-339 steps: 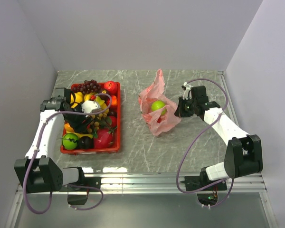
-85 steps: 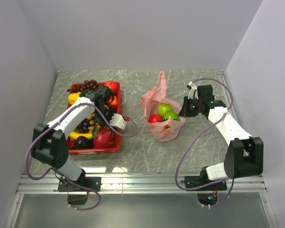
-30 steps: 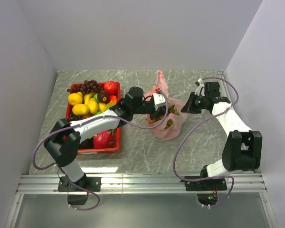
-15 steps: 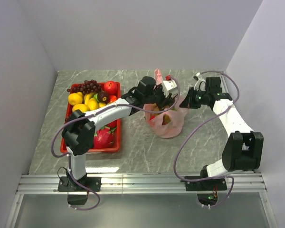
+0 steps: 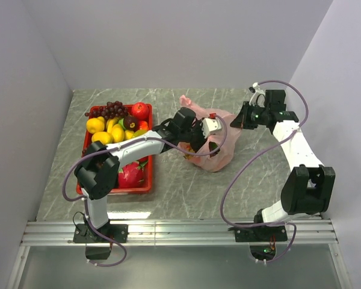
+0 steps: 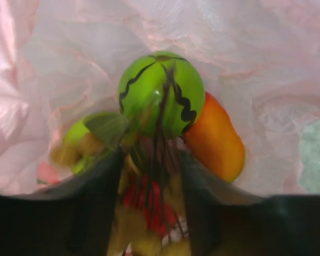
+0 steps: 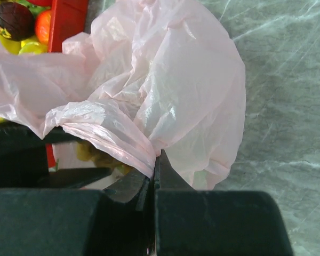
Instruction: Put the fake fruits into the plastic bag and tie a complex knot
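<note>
The pink plastic bag (image 5: pixel 224 147) lies at mid-table with its mouth open; no knot is in view. My left gripper (image 5: pixel 206 137) reaches into that mouth. In the left wrist view its jaws (image 6: pixel 152 160) stand apart, and a green fruit with black wavy stripes (image 6: pixel 161 96) sits just past the fingertips, dark stems trailing back between them. An orange mango (image 6: pixel 214 137) and a green apple (image 6: pixel 85 133) lie beside it inside the bag. My right gripper (image 5: pixel 240 119) is shut on the bag's rim (image 7: pixel 122 140), holding it up.
A red tray (image 5: pixel 145 180) at the left holds more fake fruits: purple grapes (image 5: pixel 109 109), a red apple (image 5: pixel 140 110), yellow lemons (image 5: pixel 96 125). The left arm stretches from the tray across to the bag. Walls close in the table on three sides.
My left gripper has moved across into the bag's mouth and its jaws are less wide open. The right gripper has pulled the rim back and to the right; the free handle has flopped left.
</note>
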`<state>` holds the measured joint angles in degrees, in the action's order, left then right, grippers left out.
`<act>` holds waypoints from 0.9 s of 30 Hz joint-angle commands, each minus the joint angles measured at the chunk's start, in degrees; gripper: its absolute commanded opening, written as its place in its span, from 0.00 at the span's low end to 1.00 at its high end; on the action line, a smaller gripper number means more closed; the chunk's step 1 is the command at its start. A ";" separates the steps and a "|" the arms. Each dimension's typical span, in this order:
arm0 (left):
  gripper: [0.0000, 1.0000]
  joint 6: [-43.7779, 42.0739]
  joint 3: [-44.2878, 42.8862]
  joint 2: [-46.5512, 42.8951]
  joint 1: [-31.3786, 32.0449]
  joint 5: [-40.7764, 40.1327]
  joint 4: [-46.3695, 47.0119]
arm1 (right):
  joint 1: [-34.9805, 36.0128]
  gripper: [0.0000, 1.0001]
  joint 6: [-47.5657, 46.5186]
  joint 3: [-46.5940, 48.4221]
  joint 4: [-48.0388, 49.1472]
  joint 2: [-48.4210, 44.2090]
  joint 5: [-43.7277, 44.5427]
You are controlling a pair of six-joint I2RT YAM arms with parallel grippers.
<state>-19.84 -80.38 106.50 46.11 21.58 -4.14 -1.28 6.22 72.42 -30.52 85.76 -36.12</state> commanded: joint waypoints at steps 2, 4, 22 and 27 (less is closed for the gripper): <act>0.66 5.31 -5.03 -5.68 -0.40 2.32 1.59 | 0.05 0.00 -2.35 0.00 0.64 1.34 -0.71; 0.74 7.61 -7.24 -6.39 -0.84 2.50 0.19 | 0.22 0.00 -3.05 0.61 0.64 2.04 -0.88; 0.90 12.12 -20.35 -8.93 -21.59 33.39 -12.28 | 6.72 0.00 -5.69 13.35 2.31 12.94 -0.62; 0.96 -10.20 -18.15 -12.63 -12.39 33.27 -26.94 | 9.19 0.03 -7.10 16.60 2.31 16.63 0.00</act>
<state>-15.38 -98.87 97.95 27.44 48.29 -20.82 6.79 0.34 85.43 -29.67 100.92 -36.45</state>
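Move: Under the left fingers, some 3 cm below, is the longan bunch, already down in the plastic bag. The green striped fruit lies about 5 cm to the right of that hand and 5 cm lower; the orange mango is roughly 4 cm right, 4 cm back and 6 cm below. The bag's free flap stands some 15 cm ahead and 7 cm left, about level. From the right hand, which pinches the bag's rim, the bunch is about 13 cm left, 6 cm back, 8 cm lower. Up and out of the bag, the left hand climbs about 20 cm while its fingers spread from half to wide open, letting go of the longan bunch; on the way it swings left and forward, then draws back and slightly down and right. The right hand keeps its pinch on the rim, sinks a little, then carries it some 5 cm forward and 6 cm left, turning slightly counter-clockwise. ##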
